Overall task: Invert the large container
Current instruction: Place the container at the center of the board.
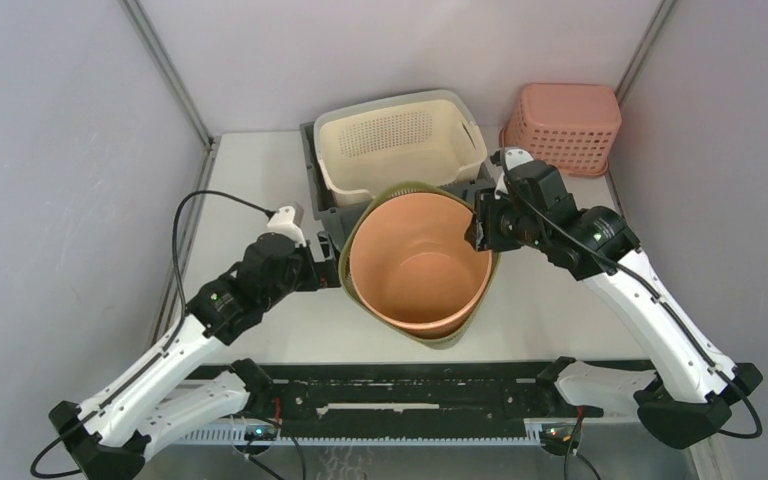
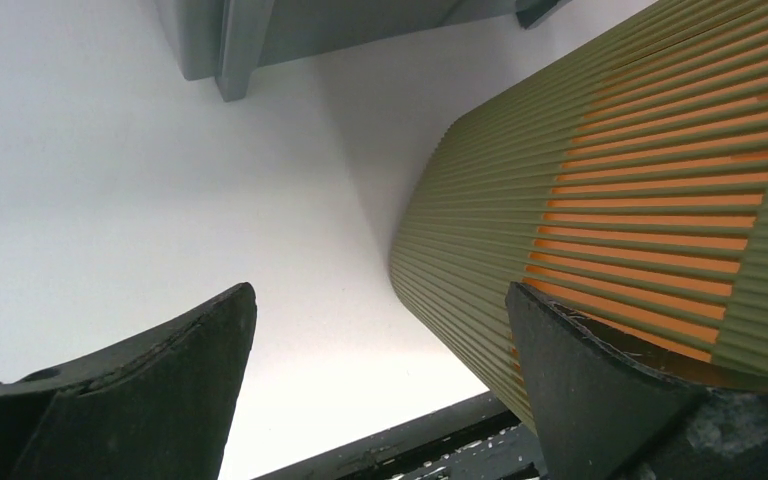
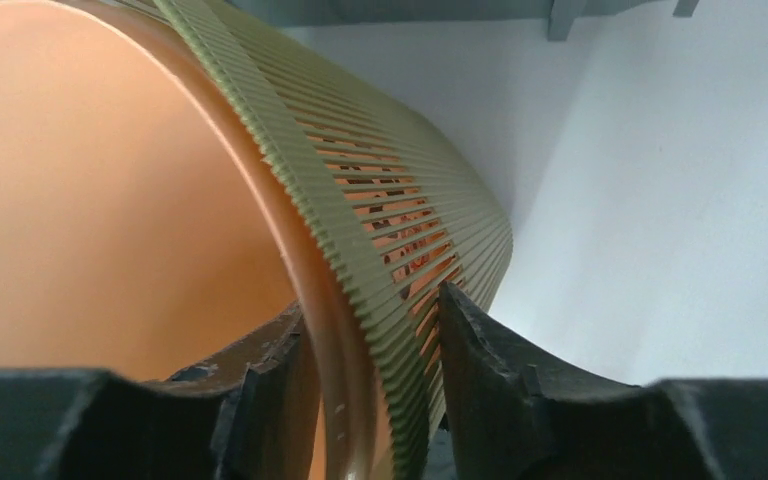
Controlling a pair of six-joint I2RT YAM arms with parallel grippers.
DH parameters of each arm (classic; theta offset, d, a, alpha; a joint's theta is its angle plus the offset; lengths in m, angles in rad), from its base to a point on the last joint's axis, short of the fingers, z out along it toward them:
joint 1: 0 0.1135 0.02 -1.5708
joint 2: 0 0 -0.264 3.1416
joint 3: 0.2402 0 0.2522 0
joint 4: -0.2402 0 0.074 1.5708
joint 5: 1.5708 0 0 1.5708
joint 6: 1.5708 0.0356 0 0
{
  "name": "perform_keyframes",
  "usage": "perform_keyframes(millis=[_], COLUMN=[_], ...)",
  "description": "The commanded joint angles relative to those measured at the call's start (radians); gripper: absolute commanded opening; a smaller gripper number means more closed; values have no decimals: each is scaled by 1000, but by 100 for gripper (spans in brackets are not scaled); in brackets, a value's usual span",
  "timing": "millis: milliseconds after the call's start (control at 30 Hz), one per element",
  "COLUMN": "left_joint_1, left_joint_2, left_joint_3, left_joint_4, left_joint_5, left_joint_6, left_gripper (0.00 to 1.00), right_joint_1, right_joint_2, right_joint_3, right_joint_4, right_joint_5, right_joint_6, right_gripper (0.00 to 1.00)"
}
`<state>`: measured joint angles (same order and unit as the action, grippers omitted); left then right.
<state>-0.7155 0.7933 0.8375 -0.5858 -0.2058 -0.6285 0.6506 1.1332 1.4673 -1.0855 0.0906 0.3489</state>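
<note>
The large container is a round bin with an orange inside and an olive ribbed outer wall. It sits at the table's middle, mouth up and leaning. My right gripper is at its right rim. In the right wrist view the gripper straddles the rim of the container, one finger inside and one against the ribs, opening. My left gripper is at the bin's left side. The left wrist view shows it wide open over bare table, its right finger beside the ribbed wall.
A cream perforated basket rests in a grey tray just behind the bin. A pink basket stands at the back right. A black rail runs along the near edge. Grey walls close in both sides.
</note>
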Motion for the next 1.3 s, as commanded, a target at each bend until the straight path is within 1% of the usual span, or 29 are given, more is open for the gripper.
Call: perform_keyframes(millis=[0, 133, 267, 333, 467, 600, 667, 700, 733, 767, 800, 833, 867, 933, 1067, 1267], left_joint_1=[-2, 13, 59, 84, 133, 160, 172, 180, 190, 199, 218, 224, 258, 293, 356, 399], left_joint_2=[20, 73, 146, 181, 203, 263, 318, 349, 381, 416, 466, 504, 540, 608, 718, 826], left_joint_3=[-21, -10, 5, 8, -29, -19, 8, 23, 38, 54, 72, 90, 107, 137, 196, 290], left_joint_4=[70, 87, 107, 120, 196, 225, 226, 228, 228, 228, 229, 228, 227, 235, 248, 250], left_joint_5=[27, 34, 49, 47, 40, -6, -39, -47, -55, -62, -61, -56, -55, -42, -12, -54], left_joint_6=[-12, -20, -39, -72, -119, -128, -132, -135, -142, -150, -157, -165, -171, -176, -199, -204], left_gripper=[100, 100, 100, 100, 100, 100, 100, 100, 100, 100, 100, 100, 100, 99, 96, 96], right_joint_1=[15, 15, 17, 15, -3, -38, -57, -65, -71, -78, -85, -91, -100, -120, -162, -220], right_joint_2=[-4, 3, 5, 3, -7, -16, -22, -25, -26, -27, -30, -32, -34, -43, -71, -110], right_joint_3=[67, 72, 87, 99, 117, 117, 114, 113, 113, 113, 111, 108, 105, 96, 73, 41], right_joint_4=[168, 163, 142, 133, 115, 100, 99, 98, 97, 95, 93, 92, 92, 92, 94, 84], right_joint_5=[-60, -68, -72, -72, -77, -95, -109, -116, -120, -121, -122, -125, -129, -140, -169, -204], right_joint_6=[69, 72, 66, 62, 48, 38, 36, 34, 31, 28, 27, 23, 20, 17, 9, -5], right_gripper=[56, 67, 76, 78, 80, 81, 85, 90, 93, 97, 98, 99, 99, 99, 99, 99])
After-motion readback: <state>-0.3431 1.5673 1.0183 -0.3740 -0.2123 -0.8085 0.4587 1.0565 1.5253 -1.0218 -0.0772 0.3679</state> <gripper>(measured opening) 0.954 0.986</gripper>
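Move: The left hand, empty and wide open, has the grey bin's middle about 28 cm ahead, 10 cm to its right and 14 cm below; the cream basket sits in that bin, some 6 cm higher. Right beside this hand stands the green basket with the orange bin inside, 14 cm to the right and 6 cm back. From the right hand, astride its rim, the green basket lies 11 cm left, 7 cm back and 15 cm lower; the grey bin 28 cm ahead and 15 cm left, the upturned pink basket 30 cm ahead and 20 cm right. Forward and down goes the left hand, past the green basket to the grey bin's front left corner: about 15 cm out, 13 cm lower and a little left, tipping down and turning some 30 degrees counter-clockwise, fingers still wide. The right hand meanwhile spreads its half-open fingers fully, lets go of the green basket's rim and rises some 5 cm, first edging left, then drifting right. ##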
